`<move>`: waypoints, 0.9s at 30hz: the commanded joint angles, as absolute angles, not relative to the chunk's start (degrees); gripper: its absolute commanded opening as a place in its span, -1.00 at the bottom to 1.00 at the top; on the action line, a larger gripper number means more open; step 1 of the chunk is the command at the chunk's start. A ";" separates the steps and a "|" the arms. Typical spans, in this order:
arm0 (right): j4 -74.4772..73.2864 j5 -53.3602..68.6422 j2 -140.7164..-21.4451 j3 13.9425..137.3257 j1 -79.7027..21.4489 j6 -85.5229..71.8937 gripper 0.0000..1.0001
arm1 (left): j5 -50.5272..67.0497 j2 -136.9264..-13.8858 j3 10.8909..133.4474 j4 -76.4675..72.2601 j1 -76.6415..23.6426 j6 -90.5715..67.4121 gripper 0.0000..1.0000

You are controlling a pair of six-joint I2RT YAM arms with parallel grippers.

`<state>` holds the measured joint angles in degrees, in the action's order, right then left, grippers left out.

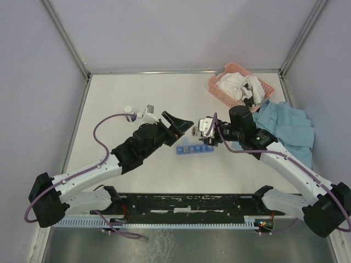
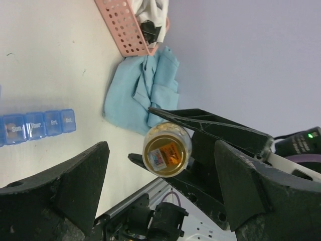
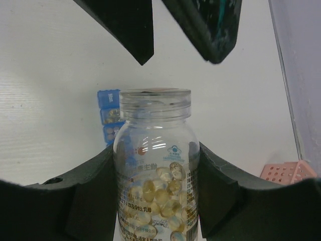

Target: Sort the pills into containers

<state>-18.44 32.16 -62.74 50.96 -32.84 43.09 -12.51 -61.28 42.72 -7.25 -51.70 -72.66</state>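
A clear bottle point(image 3: 155, 165) of yellowish pills point(image 3: 163, 193) is held upright in the right wrist view, with my right gripper point(image 3: 155, 160) shut on its body. From above, the bottle point(image 1: 196, 130) lies level in the right gripper point(image 1: 205, 131), above the containers, a blue strip of compartments point(image 1: 194, 148). My left gripper point(image 1: 180, 124) stands open just left of the bottle without touching it. The left wrist view shows the bottle's labelled lid point(image 2: 167, 152) beyond the open left gripper point(image 2: 163, 193). The strip point(image 2: 37, 124) lies left, and the strip point(image 3: 108, 116) also peeks out behind the bottle.
A pink slatted basket point(image 1: 239, 83) with white cloth stands at the back right. A blue cloth point(image 1: 289, 129) lies crumpled beside it. A small white round object point(image 1: 130, 110) sits on the table behind the left arm.
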 commanded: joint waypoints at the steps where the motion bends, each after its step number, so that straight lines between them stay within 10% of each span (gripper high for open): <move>1: -15.14 29.88 -62.28 51.22 -33.85 44.34 -0.82 | -17.26 -62.84 46.58 -6.54 -53.16 -74.92 0.82; 27: -14.81 27.44 -63.58 51.55 -35.47 43.82 -0.82 | -15.23 -66.06 46.94 -9.39 -55.62 -74.34 0.35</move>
<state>-17.56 27.94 -63.72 50.87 -35.16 43.83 -14.92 -66.26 45.32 -6.15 -55.29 -72.69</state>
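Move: The right hand still holds the clear pill bottle, its lid sticking out about 5 cm to the left and 1 cm ahead of that hand's point, a touch higher. From the open left hand the lid lies some 4 cm to the right, 1 cm ahead and 3 cm lower. The blue pill organizer sits on the table roughly 4 cm back and 5 cm right of the left hand, some 18 cm down; the white bottle stands about 21 cm left and 7 cm ahead of it. The left hand eases about 2.5 cm to the right and 1.5 cm down onto the lid end of the clear bottle, keeping its slant almost unchanged, and its wide-open fingers begin to close around the lid, narrowing by about a quarter, with no contact to be made out yet. The right hand keeps its grip on the bottle and holds it nearly in place, the lid still facing the left gripper. ##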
